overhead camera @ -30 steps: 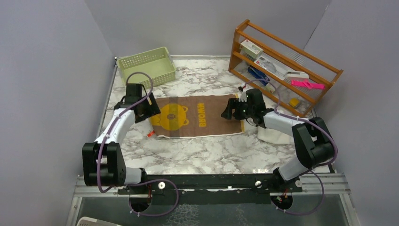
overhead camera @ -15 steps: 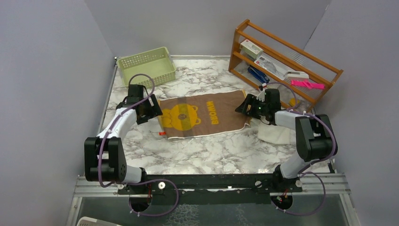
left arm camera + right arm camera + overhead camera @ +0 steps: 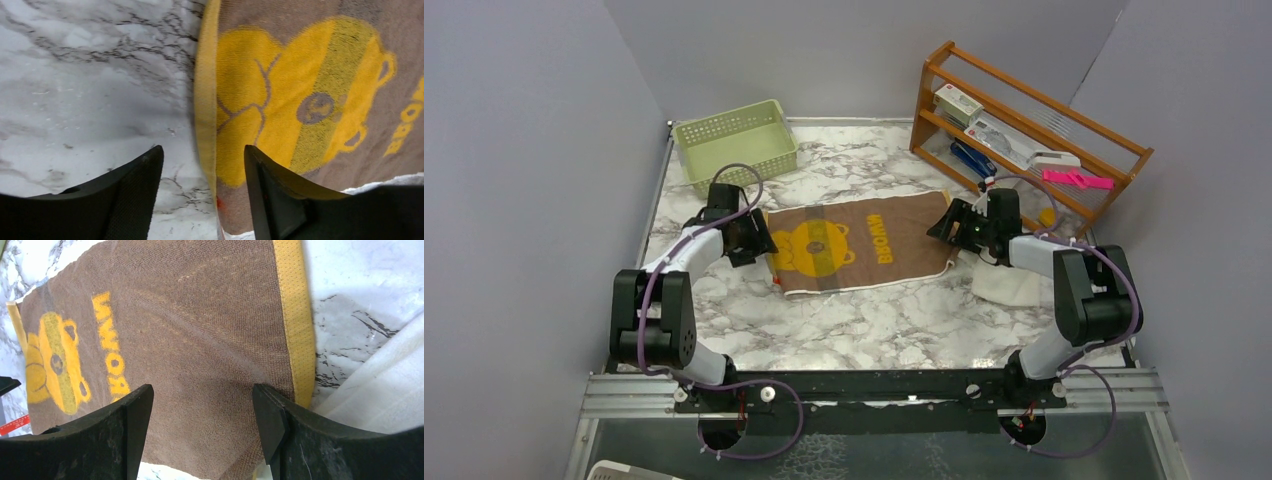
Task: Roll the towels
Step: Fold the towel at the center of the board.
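A brown towel (image 3: 864, 245) with a yellow bear, yellow lettering and mustard side bands lies flat and slightly askew on the marble table. My left gripper (image 3: 762, 245) is at its left end, open; the yellow band (image 3: 206, 100) runs between the fingers, ungripped. My right gripper (image 3: 944, 225) hovers open over the towel's right end (image 3: 200, 330), with nothing between its fingers. A cream-white towel (image 3: 1009, 285) lies crumpled beside that end, partly under my right arm, and it fills the right corner (image 3: 380, 390) of the right wrist view.
A green plastic basket (image 3: 736, 140) stands at the back left. A wooden rack (image 3: 1024, 130) holding boxes and small items stands at the back right, close behind my right arm. A small red tag (image 3: 776, 283) sticks out at the brown towel's near-left corner.
The brown towel has slid to the right and turned a little. My left gripper followed its left edge rightward and its jaws narrowed somewhat. My right gripper drew back to the right, then held still.
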Robot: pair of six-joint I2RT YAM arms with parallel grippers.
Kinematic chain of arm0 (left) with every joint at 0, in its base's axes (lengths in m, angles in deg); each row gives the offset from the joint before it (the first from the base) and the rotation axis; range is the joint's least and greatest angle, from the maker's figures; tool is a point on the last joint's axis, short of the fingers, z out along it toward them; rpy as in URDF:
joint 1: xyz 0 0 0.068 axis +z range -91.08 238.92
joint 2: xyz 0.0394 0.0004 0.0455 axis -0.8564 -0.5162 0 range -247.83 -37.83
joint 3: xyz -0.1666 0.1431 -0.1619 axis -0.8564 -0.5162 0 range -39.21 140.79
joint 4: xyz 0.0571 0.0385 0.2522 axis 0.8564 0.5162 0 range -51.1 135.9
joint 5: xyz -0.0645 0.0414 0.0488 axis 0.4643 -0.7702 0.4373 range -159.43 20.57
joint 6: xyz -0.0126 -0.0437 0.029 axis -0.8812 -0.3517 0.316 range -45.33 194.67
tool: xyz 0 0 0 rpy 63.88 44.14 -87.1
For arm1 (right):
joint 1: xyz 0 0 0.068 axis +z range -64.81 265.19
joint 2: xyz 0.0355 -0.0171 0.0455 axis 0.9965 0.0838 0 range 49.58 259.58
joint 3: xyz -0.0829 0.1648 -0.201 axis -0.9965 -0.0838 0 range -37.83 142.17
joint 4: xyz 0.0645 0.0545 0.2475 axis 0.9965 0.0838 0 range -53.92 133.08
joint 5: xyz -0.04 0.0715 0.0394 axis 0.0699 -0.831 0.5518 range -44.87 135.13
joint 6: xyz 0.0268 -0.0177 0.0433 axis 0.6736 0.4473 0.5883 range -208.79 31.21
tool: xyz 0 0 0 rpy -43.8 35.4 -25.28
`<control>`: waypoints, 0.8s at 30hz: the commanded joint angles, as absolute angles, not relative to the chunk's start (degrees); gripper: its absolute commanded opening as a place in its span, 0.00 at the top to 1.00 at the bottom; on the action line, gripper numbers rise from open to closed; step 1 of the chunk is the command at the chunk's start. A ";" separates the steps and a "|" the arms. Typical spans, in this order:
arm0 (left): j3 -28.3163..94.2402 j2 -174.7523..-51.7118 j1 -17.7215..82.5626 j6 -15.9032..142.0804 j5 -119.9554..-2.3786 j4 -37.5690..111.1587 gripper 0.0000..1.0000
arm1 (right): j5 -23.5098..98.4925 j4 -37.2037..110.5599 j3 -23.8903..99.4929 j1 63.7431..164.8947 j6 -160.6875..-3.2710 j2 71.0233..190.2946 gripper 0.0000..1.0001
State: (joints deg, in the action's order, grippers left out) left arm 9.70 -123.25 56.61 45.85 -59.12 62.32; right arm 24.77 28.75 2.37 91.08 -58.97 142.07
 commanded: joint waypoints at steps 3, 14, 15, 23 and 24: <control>10.02 -121.39 53.00 42.66 -52.86 54.95 0.48 | 30.55 33.30 0.50 90.77 -60.52 141.28 0.26; 17.71 -132.59 47.59 41.49 -57.15 52.94 0.57 | 29.08 33.15 0.66 90.82 -60.57 141.24 0.26; 18.07 -134.19 47.53 41.67 -58.16 52.63 0.57 | 29.13 33.41 0.60 90.82 -60.63 141.03 0.26; 21.88 -144.68 48.23 42.91 -65.32 53.69 0.53 | 28.95 34.30 0.65 90.77 -61.53 138.66 0.26; 22.38 -145.37 48.46 42.88 -65.66 53.82 0.52 | 28.86 34.45 0.92 90.81 -61.51 138.63 0.26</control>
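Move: The brown towel's far left corner is roughly 10 cm ahead of the left hand and about 1 cm to its right, some 4 cm lower. The bear print's middle lies about 12 cm to this hand's right and 1 cm ahead; the green basket sits some 25 cm ahead and 7 cm left. From the right hand, that corner is about 42 cm left and 8 cm ahead, while the white towel lies around 14 cm right and 8 cm back. Rightward first and rising about 3 cm, the left hand hops in over the towel's left end, then swings forward and sinks towards the far left corner, ending some 7 cm farther out and 6 cm to the right. Its fingers draw partly together and come down on the cloth, still sliding outward. The right hand stays resting on the towel's right end, fingers still open. ##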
